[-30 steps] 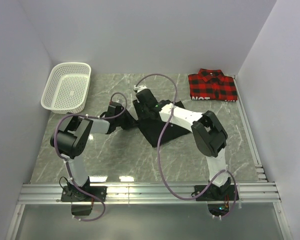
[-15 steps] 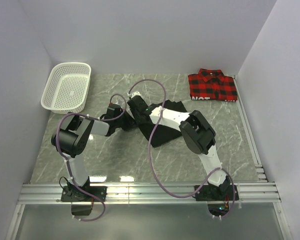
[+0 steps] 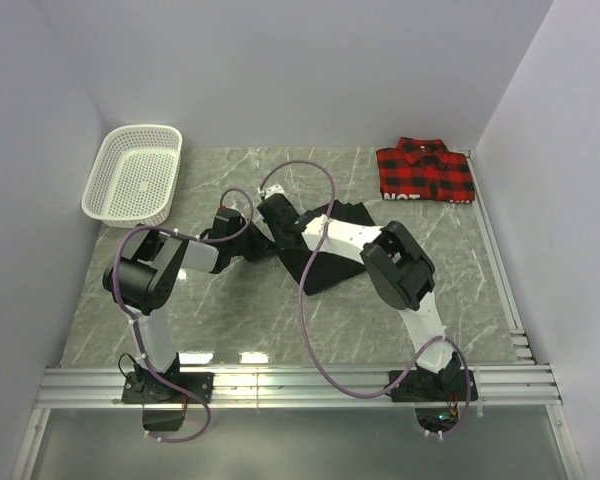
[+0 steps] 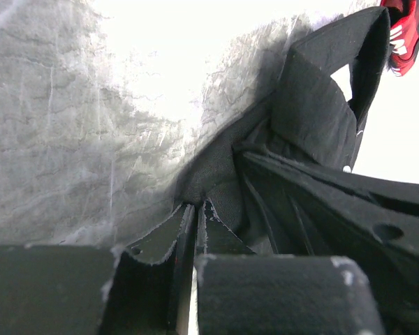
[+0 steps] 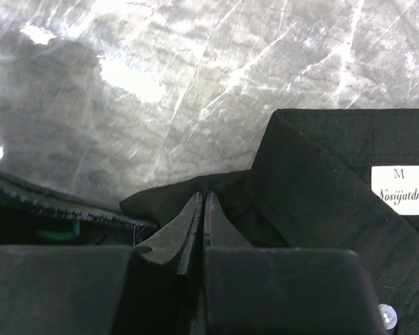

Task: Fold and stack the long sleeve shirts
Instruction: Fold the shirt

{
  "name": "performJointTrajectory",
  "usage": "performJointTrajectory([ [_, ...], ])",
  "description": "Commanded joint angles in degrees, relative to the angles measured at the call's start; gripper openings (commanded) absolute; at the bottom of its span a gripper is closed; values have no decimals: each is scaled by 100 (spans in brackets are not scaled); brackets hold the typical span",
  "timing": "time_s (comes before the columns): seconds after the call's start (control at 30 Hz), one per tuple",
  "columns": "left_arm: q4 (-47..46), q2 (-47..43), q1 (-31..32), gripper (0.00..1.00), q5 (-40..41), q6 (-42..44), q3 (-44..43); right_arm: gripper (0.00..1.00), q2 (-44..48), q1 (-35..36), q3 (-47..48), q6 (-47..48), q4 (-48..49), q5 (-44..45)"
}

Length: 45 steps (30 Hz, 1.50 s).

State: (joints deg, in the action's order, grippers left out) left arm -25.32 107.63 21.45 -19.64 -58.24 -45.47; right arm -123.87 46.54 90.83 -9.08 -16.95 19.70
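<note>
The black long sleeve shirt [image 3: 332, 270] lies crumpled mid-table, mostly under my right forearm. In the right wrist view its collar and white size label [image 5: 400, 190] show, with pale buttons at the lower right. My right gripper [image 5: 204, 196] [image 3: 272, 211] is shut, pinching a fold at the shirt's left edge. My left gripper [image 4: 197, 206] [image 3: 262, 244] is shut on black fabric [image 4: 314, 118] close beside it. The red-and-black plaid long sleeve shirt [image 3: 425, 172] [image 4: 409, 28] lies folded at the back right corner.
A white mesh basket [image 3: 133, 172] stands at the back left, by the left wall. Grey marble table [image 3: 230, 310] lies bare in front of the shirt. A purple cable [image 3: 302, 300] loops over the right arm. Walls close in on three sides.
My right arm came down a little over the black shirt and its jaws closed on the shirt's left edge. The left jaws closed further on the fabric. The plaid shirt and basket stayed put.
</note>
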Motion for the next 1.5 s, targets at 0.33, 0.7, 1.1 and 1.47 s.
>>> performJointTrajectory([
  [0.33, 414, 161, 26, 7, 83, 85, 170, 0, 672, 188, -294, 91, 491, -529],
  [0.7, 396, 118, 26, 11, 100, 76, 188, 37, 548, 197, -135, 20, 412, -696],
  [1.1, 861, -664, 8, 40, 530, -3, 355, 59, 2121, 48, -407, -374, -98, -389],
  [1.47, 2162, -2140, -62, 66, 1067, 155, 277, 57, 3746, -831, -2569, -1763, 551, -2266],
])
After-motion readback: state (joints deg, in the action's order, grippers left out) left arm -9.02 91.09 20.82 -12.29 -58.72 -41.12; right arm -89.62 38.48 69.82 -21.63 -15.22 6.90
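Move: Both hands have shut fingers at the black shirt's left corner: it lies about 2 cm right and 1 cm ahead of the left hand, some 3 cm left and 1 cm back of the right hand. The folded shirt's middle is roughly 10 cm right and 1 cm back of the right hand; the collar label is 8 cm right and 3 cm ahead. The red plaid shirt lies about 34 cm right and 20 cm ahead, all slightly below. The right hand keeps its pinch on the shirt's upper edge and tugs it about 3 cm back and left towards the corner, which the left hand still holds motionless, then opens, rises about 15 cm clear and swings some 9 cm right above the shirt, its left side rolling up some 25 degrees. Just after the right fingers start to part, the left hand opens too and draws away from the corner, about 5 cm left and back, lifting a little over 3 cm. ##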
